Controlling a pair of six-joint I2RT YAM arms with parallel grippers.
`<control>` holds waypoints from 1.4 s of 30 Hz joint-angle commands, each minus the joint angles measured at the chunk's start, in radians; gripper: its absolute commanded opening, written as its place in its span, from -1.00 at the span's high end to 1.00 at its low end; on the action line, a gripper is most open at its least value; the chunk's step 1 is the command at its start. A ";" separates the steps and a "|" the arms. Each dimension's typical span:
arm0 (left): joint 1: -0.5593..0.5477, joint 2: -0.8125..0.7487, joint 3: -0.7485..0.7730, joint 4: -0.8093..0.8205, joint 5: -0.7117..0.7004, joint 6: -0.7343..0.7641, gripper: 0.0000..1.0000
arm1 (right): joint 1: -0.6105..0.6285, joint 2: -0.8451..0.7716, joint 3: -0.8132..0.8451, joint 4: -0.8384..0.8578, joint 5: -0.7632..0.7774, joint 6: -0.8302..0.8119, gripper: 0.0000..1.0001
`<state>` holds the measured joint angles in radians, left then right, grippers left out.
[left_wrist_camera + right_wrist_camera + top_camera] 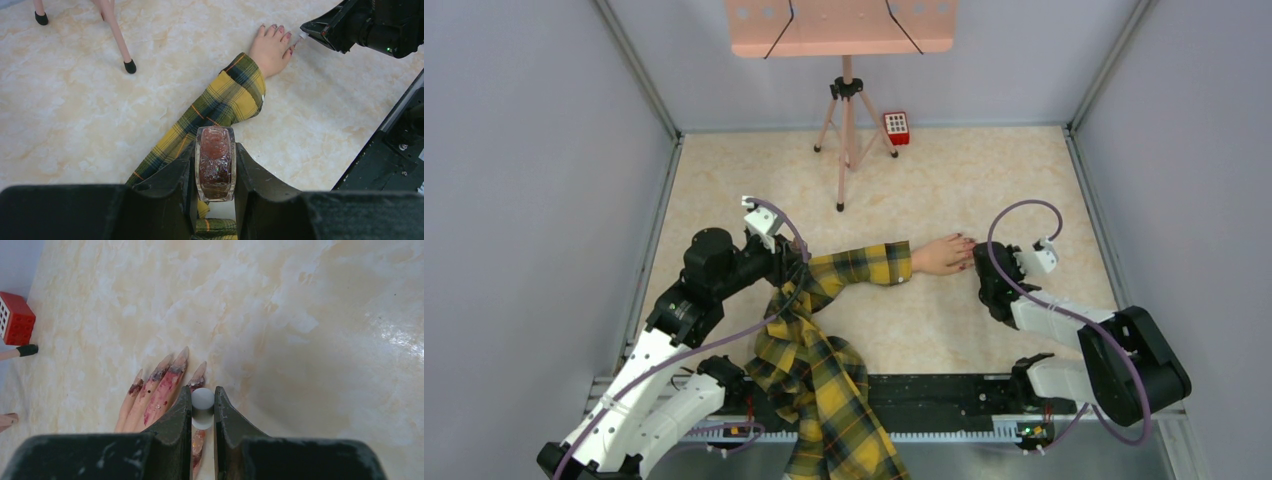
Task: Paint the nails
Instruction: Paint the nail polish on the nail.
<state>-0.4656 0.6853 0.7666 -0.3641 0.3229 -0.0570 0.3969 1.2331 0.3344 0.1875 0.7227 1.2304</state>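
The pale mannequin hand (942, 256) lies flat on the table in a yellow-black plaid sleeve (864, 265). Its nails (159, 374) are dark red, and red smears run along the fingers (162, 395). My right gripper (202, 396) is shut on a white brush cap (202, 405), just over the fingertips. From the left wrist view the brush (299, 39) touches the outermost finger of the hand (270, 50). My left gripper (215, 150) is shut on a small glass polish bottle (215, 162) with red contents, above the sleeve (220, 100) near the elbow.
A pink tripod (847, 120) carrying a peach board (839, 25) stands at the back. A small red keypad box (896, 127) sits beside it. The plaid shirt (824, 390) drapes over the black rail (944, 395) at the near edge. Grey walls enclose three sides.
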 commanded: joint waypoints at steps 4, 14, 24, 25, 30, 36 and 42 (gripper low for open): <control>0.002 -0.010 0.023 0.039 -0.007 0.002 1.00 | 0.011 0.005 0.034 0.029 0.046 -0.012 1.00; 0.003 -0.011 0.023 0.040 -0.007 0.001 1.00 | -0.007 -0.016 0.042 0.025 0.073 -0.035 1.00; 0.003 -0.022 0.025 0.040 -0.021 0.002 1.00 | -0.059 -0.209 0.033 -0.062 0.114 -0.133 1.00; 0.003 -0.022 0.025 0.040 -0.022 -0.001 1.00 | -0.059 -0.237 0.030 -0.073 0.119 -0.151 1.00; 0.003 -0.024 0.022 0.047 -0.017 -0.001 1.00 | -0.061 -0.417 0.024 -0.130 0.114 -0.275 1.00; 0.003 -0.033 0.016 0.102 0.066 -0.021 1.00 | -0.060 -0.615 0.042 -0.211 0.047 -0.430 1.00; 0.003 0.023 0.073 0.109 0.114 -0.080 1.00 | -0.060 -0.746 0.060 -0.208 -0.161 -0.580 1.00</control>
<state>-0.4656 0.6769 0.7704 -0.3344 0.3744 -0.0860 0.3435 0.5472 0.3370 -0.0158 0.7189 0.7940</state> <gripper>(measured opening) 0.317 0.093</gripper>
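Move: The thumb nail, with the brush tip on it, lies about 3 cm to the left of the right hand, 2 cm back and 3 cm below. At much the same height, the index nail is roughly 2 cm ahead with no sideways offset, the little-finger nail some 6 cm ahead and 3 cm left, and the sleeve cuff about 17 cm left and 1 cm back. From the left hand, which holds the bottle, the thumb nail is roughly 38 cm right, 10 cm ahead and 23 cm below. The brush, already on the thumb nail, slides slowly about 1 cm to the right, towards the nail's tip, then comes free as the right hand swings up quickly. It rises some 13 cm, drifting to the right and, late on, back, away from the painted hand, and tips up about 15 degrees with a roll that lowers its left side. The fingers keep their hold on the brush cap. ##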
